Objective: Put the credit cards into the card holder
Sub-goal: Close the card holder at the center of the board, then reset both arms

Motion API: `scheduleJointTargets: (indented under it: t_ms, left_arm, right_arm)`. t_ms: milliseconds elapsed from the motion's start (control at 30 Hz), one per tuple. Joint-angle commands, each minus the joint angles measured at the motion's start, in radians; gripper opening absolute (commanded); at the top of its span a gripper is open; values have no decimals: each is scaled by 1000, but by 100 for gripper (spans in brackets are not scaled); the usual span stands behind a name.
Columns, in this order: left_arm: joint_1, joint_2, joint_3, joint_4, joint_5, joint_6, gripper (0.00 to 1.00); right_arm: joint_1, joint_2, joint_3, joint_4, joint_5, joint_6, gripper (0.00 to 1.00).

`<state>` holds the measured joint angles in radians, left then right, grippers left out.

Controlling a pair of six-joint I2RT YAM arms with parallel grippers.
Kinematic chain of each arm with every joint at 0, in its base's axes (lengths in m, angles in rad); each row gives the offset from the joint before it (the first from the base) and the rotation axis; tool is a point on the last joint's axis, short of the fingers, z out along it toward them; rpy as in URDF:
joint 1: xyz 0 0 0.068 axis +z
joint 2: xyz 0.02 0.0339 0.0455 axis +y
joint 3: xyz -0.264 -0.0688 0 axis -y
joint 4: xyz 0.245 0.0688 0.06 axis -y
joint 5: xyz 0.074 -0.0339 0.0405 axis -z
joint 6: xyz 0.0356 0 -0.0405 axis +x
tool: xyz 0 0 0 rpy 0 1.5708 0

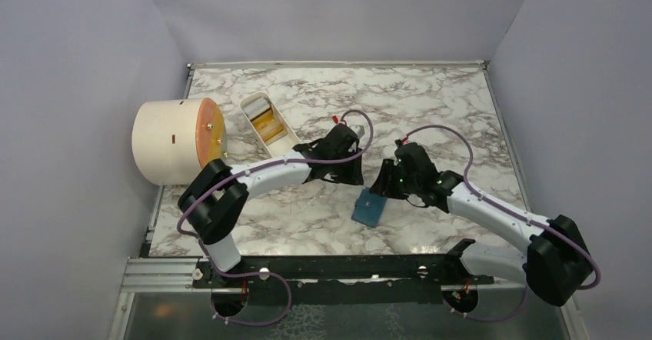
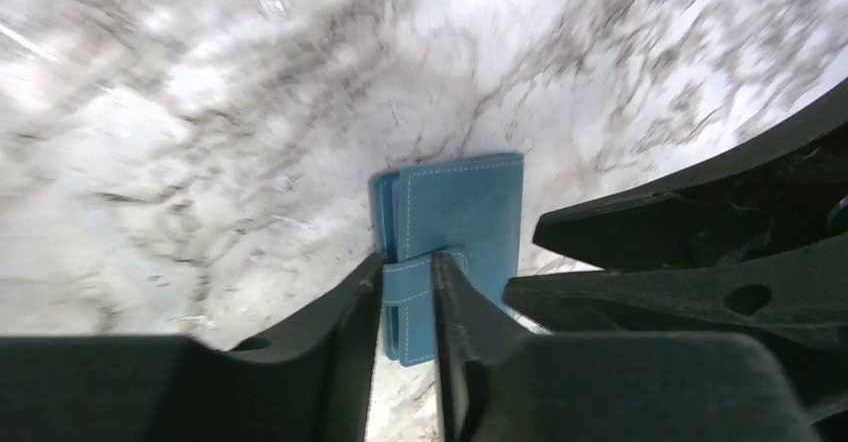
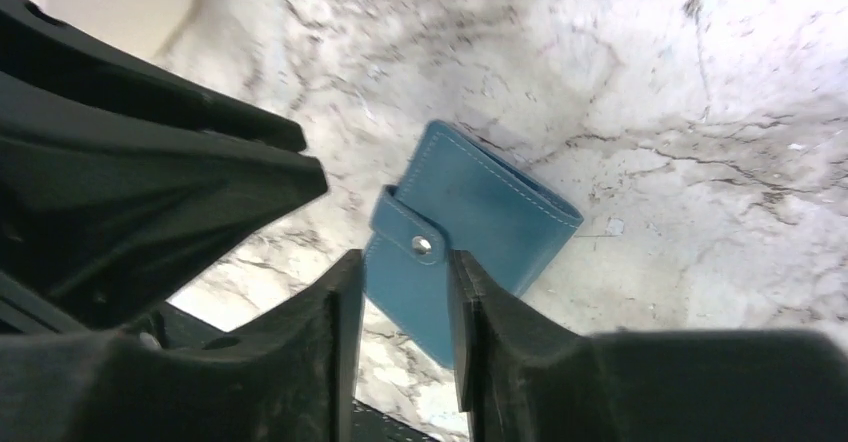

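Note:
The teal-blue card holder (image 1: 370,208) lies folded shut on the marble, its strap closed over a round snap (image 3: 422,245). My left gripper (image 1: 350,175) hangs just behind and left of it. In the left wrist view its jaws (image 2: 408,259) stand a little apart with only the holder's strap (image 2: 410,282) showing below the gap. My right gripper (image 1: 383,180) hovers just behind and right of the holder (image 3: 480,212). Its jaws (image 3: 405,257) are partly open and hold nothing. A yellow-orange flat piece (image 1: 270,128) and a grey one (image 1: 257,109) lie in the white tray; I cannot tell whether they are the credit cards.
The long white oval tray (image 1: 286,134) sits behind and left of the arms. A cream cylinder (image 1: 165,141) with a round orange face (image 1: 209,132) lies at the table's left edge. Grey walls enclose the table on three sides. The black rail (image 1: 346,267) runs along the near edge.

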<state>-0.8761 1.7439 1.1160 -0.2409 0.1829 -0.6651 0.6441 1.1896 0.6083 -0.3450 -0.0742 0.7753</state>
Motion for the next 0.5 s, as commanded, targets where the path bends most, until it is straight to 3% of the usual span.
scheduleJointTargets:
  t_ms: [0, 133, 200, 233, 267, 467]
  left_arm:
    - [37, -169, 11, 5, -66, 29, 32]
    - [55, -280, 13, -11, -92, 46, 45]
    - [58, -337, 25, -27, -108, 62, 59]
    - [59, -362, 38, -38, -114, 71, 86]
    - [59, -387, 48, -50, -121, 84, 97]
    - [58, -546, 78, -96, -198, 132, 99]
  right_arm:
    - [2, -104, 78, -127, 106, -39, 43]
    - [2, -187, 157, -238, 164, -56, 60]
    - [2, -226, 212, -290, 193, -64, 76]
    - [2, -244, 241, -316, 210, -66, 86]
    - [2, -262, 274, -343, 229, -67, 89]
    - [2, -349, 434, -435, 309, -93, 92]
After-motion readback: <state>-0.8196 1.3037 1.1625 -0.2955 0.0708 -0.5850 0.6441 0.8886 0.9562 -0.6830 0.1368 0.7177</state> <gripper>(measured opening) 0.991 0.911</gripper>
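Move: The closed card holder lies about 5 cm back and 3 cm right of the left hand, roughly 5 cm below. From the left hand, the red-capped pen is some 15 cm ahead and 5 cm left, the white tray's middle about 14 cm ahead and 22 cm left. From the right hand, the card holder is about 4 cm back, 2 cm left and 4 cm below. Both hands rise steeply away from the card holder, about 17 cm, spreading their fingers wide and tilting outward-up some 25 degrees. ##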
